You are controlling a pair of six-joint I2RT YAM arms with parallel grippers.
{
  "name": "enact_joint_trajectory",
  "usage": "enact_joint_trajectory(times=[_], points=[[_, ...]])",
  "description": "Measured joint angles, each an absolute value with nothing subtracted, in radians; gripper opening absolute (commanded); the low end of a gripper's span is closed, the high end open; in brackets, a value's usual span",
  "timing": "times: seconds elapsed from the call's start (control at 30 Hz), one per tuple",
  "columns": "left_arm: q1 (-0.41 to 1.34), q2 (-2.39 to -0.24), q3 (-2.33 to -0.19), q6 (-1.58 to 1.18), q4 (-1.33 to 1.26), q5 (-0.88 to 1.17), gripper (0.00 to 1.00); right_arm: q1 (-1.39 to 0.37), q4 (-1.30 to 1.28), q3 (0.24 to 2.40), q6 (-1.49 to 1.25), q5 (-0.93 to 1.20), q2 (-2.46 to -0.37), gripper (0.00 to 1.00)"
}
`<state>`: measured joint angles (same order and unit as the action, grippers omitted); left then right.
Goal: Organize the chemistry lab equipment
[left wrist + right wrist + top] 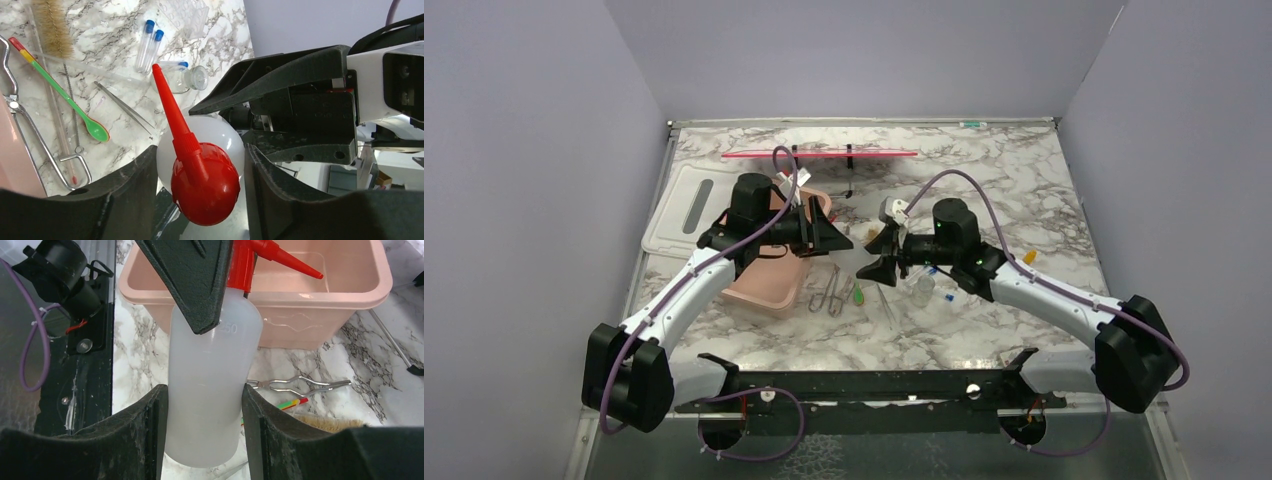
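Observation:
The clear squeeze bottle [212,370] with its red nozzle [172,107] is held tilted above the marble. My right gripper [202,390] is shut on its lower body. My left gripper [200,150] reaches in from the other side, both fingers against the bottle's shoulder just below the red cap [205,185]. On the table beneath lie the metal tongs [30,135], the green-handled tool [65,97], the brush [52,25], a thin metal rod [125,107], three blue-capped tubes [148,42] and a glass vial [192,79]. In the top view the grippers [834,238] [879,255] meet at mid-table.
The pink tub [350,290] stands just left of the bottle, left of centre in the top view [769,285]. A white board [686,205] lies at the far left. A pink bar on black stands [819,154] runs along the back. A clear rack [187,15] sits near the tubes.

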<state>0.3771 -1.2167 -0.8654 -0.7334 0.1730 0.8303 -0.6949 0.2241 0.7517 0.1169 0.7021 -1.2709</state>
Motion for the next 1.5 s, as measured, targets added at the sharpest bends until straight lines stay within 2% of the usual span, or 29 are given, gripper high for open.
enact_joint_trajectory(times=[0.1,0.23,0.5,0.67,0.93,1.23,1.5], points=[[0.377,-1.217,-0.869,-0.716,0.191,0.83,0.46,-0.695,0.206,0.762,0.117,0.701,-1.277,0.75],[0.377,-1.213,-0.89,-0.666,0.238,0.805,0.46,-0.695,0.191,0.784,0.088,0.664,-1.276,0.83],[0.373,-1.133,-1.086,-0.492,0.459,0.566,0.46,-0.695,0.245,0.749,-0.039,0.485,-1.122,0.83],[0.373,-1.073,-1.204,-0.395,0.602,0.271,0.46,-0.695,0.273,0.738,-0.095,0.395,-1.042,0.83],[0.368,-1.068,-1.164,-0.332,0.714,-0.133,0.46,-0.695,0.274,0.703,-0.136,0.32,-1.043,0.82],[0.368,-1.204,-1.024,-0.343,0.64,-0.231,0.46,-0.695,0.277,0.647,-0.197,0.303,-1.066,0.82],[0.361,-1.344,-1.01,-0.333,0.518,-0.257,0.45,-0.695,0.292,0.633,-0.236,0.304,-1.068,0.82]])
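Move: Both my hands are on the wash bottle. The pink bin I'm taking it to has its middle about 16 cm left of my left hand, 8 cm farther out and 17 cm lower. The metal tongs lie roughly 21 cm below that hand, nearly straight under it; the green spoon is 5 cm to their right and a shade farther out. From my right hand the bin is some 24 cm left, 11 cm ahead and 15 cm below. My right hand opens and lets go of the bottle's lower body, easing off a few centimetres to the right and slightly forward, rising and sinking again. My left hand keeps its grip near the red cap, lifts about 7 cm while swinging left and forward over the bin, turns its fingers from pointing right to pointing down, then lowers the bottle some 16 cm into the bin. ##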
